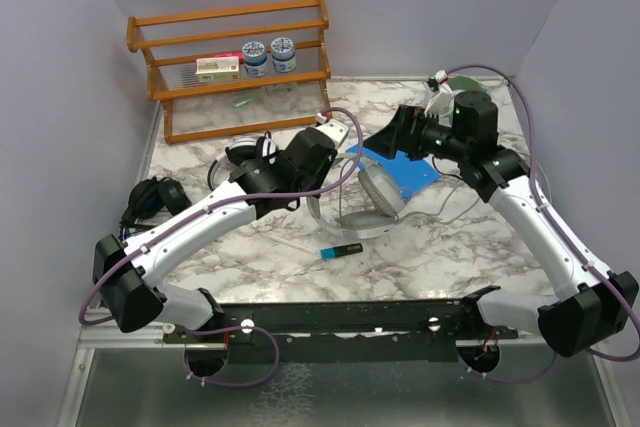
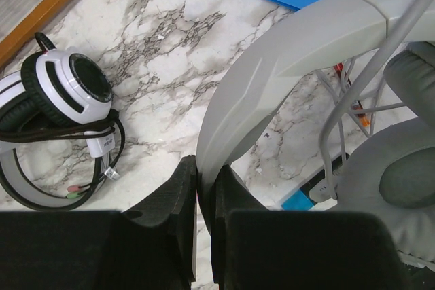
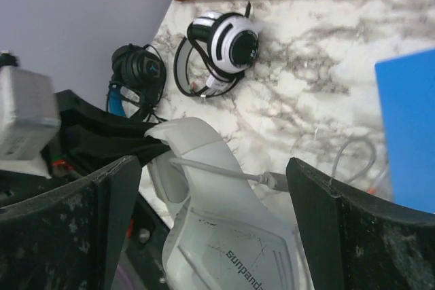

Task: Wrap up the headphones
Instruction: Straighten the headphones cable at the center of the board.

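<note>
The pale grey-white headphones [image 1: 377,192] are held up over mid-table, and my left gripper [image 2: 205,181] is shut on their headband [image 2: 272,66], with the ear cups [image 2: 401,174] to its right. Their thin grey cable [image 3: 217,171] crosses the headband [image 3: 231,249]. My right gripper [image 3: 214,168] hangs open over that headband, fingers [image 3: 326,222] wide apart and holding nothing. In the top view it [image 1: 398,135] sits just right of the left gripper [image 1: 338,147]. A white-and-black pair [image 2: 68,89] [image 3: 228,42] with its cord bundled lies to the left. An all-black pair [image 1: 150,199] [image 3: 139,69] rests at the far left.
A wooden rack [image 1: 230,57] with two jars and a small box stands at the back left. A blue sheet [image 1: 405,169] lies under the right gripper. A small black and blue object [image 1: 342,249] rests in front of the headphones. Grey walls close three sides.
</note>
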`<state>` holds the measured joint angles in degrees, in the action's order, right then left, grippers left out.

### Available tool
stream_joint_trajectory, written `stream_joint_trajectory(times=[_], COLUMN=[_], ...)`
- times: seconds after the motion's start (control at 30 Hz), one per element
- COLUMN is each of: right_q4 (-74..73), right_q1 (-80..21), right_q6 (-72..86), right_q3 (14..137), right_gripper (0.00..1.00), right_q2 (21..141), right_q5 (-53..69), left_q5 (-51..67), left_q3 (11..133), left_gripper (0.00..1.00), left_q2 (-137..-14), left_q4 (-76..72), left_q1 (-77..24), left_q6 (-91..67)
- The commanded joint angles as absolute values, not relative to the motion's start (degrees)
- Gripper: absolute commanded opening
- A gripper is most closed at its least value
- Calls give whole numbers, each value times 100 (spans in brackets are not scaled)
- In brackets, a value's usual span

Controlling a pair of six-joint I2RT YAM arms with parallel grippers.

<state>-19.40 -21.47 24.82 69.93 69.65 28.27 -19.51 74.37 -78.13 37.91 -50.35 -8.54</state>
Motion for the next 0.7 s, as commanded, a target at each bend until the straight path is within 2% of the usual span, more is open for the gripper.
stream_joint_trajectory(times=[0.0, 0.17, 0.33, 0.37, 0.4, 0.47, 0.63, 0.67], right_q4=[-1448, -656, 387, 491, 534, 598, -40, -243], right_q1=[-2162, -2162, -2162, -2162, -2162, -2162, -2153, -2154], right_q6=[4520, 6363, 7372, 7487, 7595, 7690, 7404, 7222], right_q3=[6309, 5613, 5149, 5119, 5103, 5078, 5275, 5340], right_gripper=[100, 100, 100, 96, 89, 70, 9, 2], right_q2=[6979, 7039, 7231, 7290, 7328, 7328, 7001, 6942], right_q5=[2605, 2625, 3071, 3157, 3204, 3209, 2517, 2369], left_q5=[-1601, -1396, -1342, -1344, -1356, -1377, -1514, -1543], left_q3=[7748, 7767, 7813, 7828, 7831, 7846, 7833, 7819], left_gripper=[8, 8, 8, 8, 8, 8, 8, 8], left_q2=[-7792, -7846, -7972, -7998, -8022, -8056, -8110, -8112], left_q4=[3560, 3561, 3577, 3577, 3591, 3595, 3638, 3645], left_q1=[-5058, -5087, -5140, -5149, -5160, -5168, -5177, -5177], left_q6=[-778, -648, -592, -589, -581, -581, -572, -572])
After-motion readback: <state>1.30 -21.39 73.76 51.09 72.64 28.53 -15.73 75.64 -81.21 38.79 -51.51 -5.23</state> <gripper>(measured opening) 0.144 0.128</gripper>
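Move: The stretch of grey cable to be gripped hangs about 7 cm below the open right fingers, some 2 cm to their left and 1 cm ahead. The headphones' ear cups are roughly 9 cm back, 2 cm right and 15 cm below the right hand; the blue folder lies level ahead, about 8 cm right and 27 cm below. From the left hand, already holding the headband, that cable is some 10 cm right and 4 cm ahead, slightly above. Right hand sinks about 7 cm, rolling some 50 degrees, and closes on the grey cable; left keeps the headband. ##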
